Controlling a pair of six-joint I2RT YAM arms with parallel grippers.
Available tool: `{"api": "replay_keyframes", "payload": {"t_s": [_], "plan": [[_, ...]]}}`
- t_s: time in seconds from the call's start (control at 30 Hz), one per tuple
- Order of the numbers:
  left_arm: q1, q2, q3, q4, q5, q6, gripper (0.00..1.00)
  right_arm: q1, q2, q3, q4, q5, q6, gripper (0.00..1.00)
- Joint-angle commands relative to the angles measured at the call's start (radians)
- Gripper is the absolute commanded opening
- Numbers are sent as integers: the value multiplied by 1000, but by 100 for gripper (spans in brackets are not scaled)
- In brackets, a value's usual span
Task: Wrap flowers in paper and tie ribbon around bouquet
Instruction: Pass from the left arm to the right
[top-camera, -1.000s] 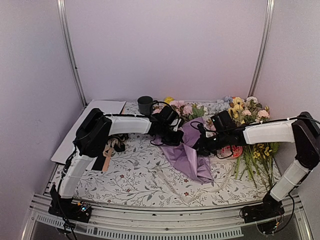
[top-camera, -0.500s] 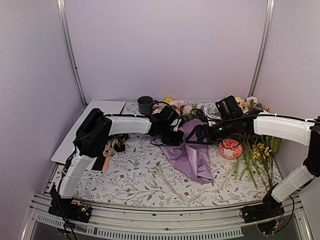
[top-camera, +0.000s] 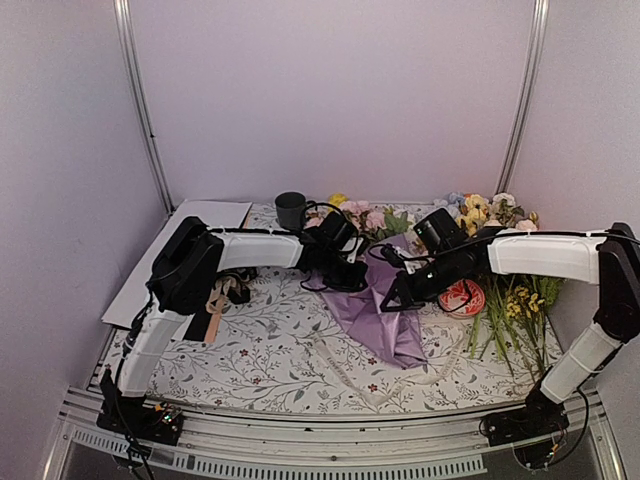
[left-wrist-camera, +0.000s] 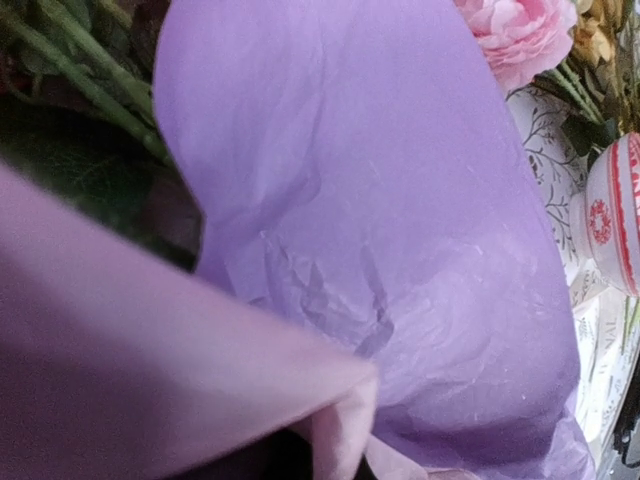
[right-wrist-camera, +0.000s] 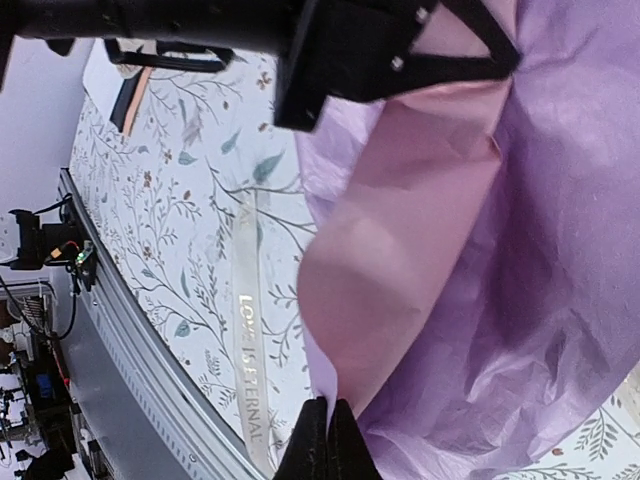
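The lilac-purple paper (top-camera: 385, 315) with its pinkish layer (right-wrist-camera: 400, 250) lies crumpled at the table's middle, over the stems of the flowers (top-camera: 372, 218). Pink blooms and green leaves show past its far end. My left gripper (top-camera: 350, 274) sits at the paper's left edge, shut on it. In the left wrist view the paper (left-wrist-camera: 400, 250) fills the picture and hides the fingers; green stems (left-wrist-camera: 80, 90) show behind it. My right gripper (right-wrist-camera: 326, 440) is shut on the paper's near right edge (top-camera: 390, 302). The cream ribbon (right-wrist-camera: 248, 330), with gold lettering, lies flat on the cloth (top-camera: 345, 368) in front of the paper.
At the back stands a black cup (top-camera: 291, 208), with a flat white sheet (top-camera: 190, 240) at the left. A tan-and-dark ribbon bundle (top-camera: 225, 295) lies under the left arm. A red-and-white round thing (top-camera: 462, 297) and a loose long-stemmed flower pile (top-camera: 515, 300) lie at the right.
My right gripper let go, lifted back, then came down towards the front and shut on the paper's right edge. The left arm has not moved.
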Motion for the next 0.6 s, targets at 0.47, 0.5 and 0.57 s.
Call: {"api": "replay_keyframes", "payload": {"t_s": [0.47, 0.5, 0.57], "plan": [[49, -133, 159, -80, -14, 117, 71, -149, -13, -544, 546, -94, 387, 0], [48, -144, 163, -87, -12, 128, 73, -148, -11, -552, 560, -90, 396, 0], [44, -184, 149, -94, -16, 153, 75, -147, -11, -560, 576, -83, 415, 0]]}}
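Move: I already hold the pink-lilac fold of the paper at both ends, one part in each hand. My right hand is to take it to the lower right side of the wrapped bouquet, about 4 cm back, 6 cm right and 9 cm below. The bowl lies some 16 cm right and 8 cm ahead of my right hand, the ribbon's middle about 19 cm back. From my left hand, the flower heads are roughly 18 cm straight ahead, the mug 17 cm left and 21 cm ahead. Keeping the fold pinched, I sweep my right hand down about 9 cm and some 6 cm to the right, drawing slightly back, towards the lower right side of the bouquet, turning clockwise some 20 degrees and slowing to a near stop low over the table. Meanwhile my left fingers open wide, let go of the fold, and the hand lifts about 9 cm, easing forward. ##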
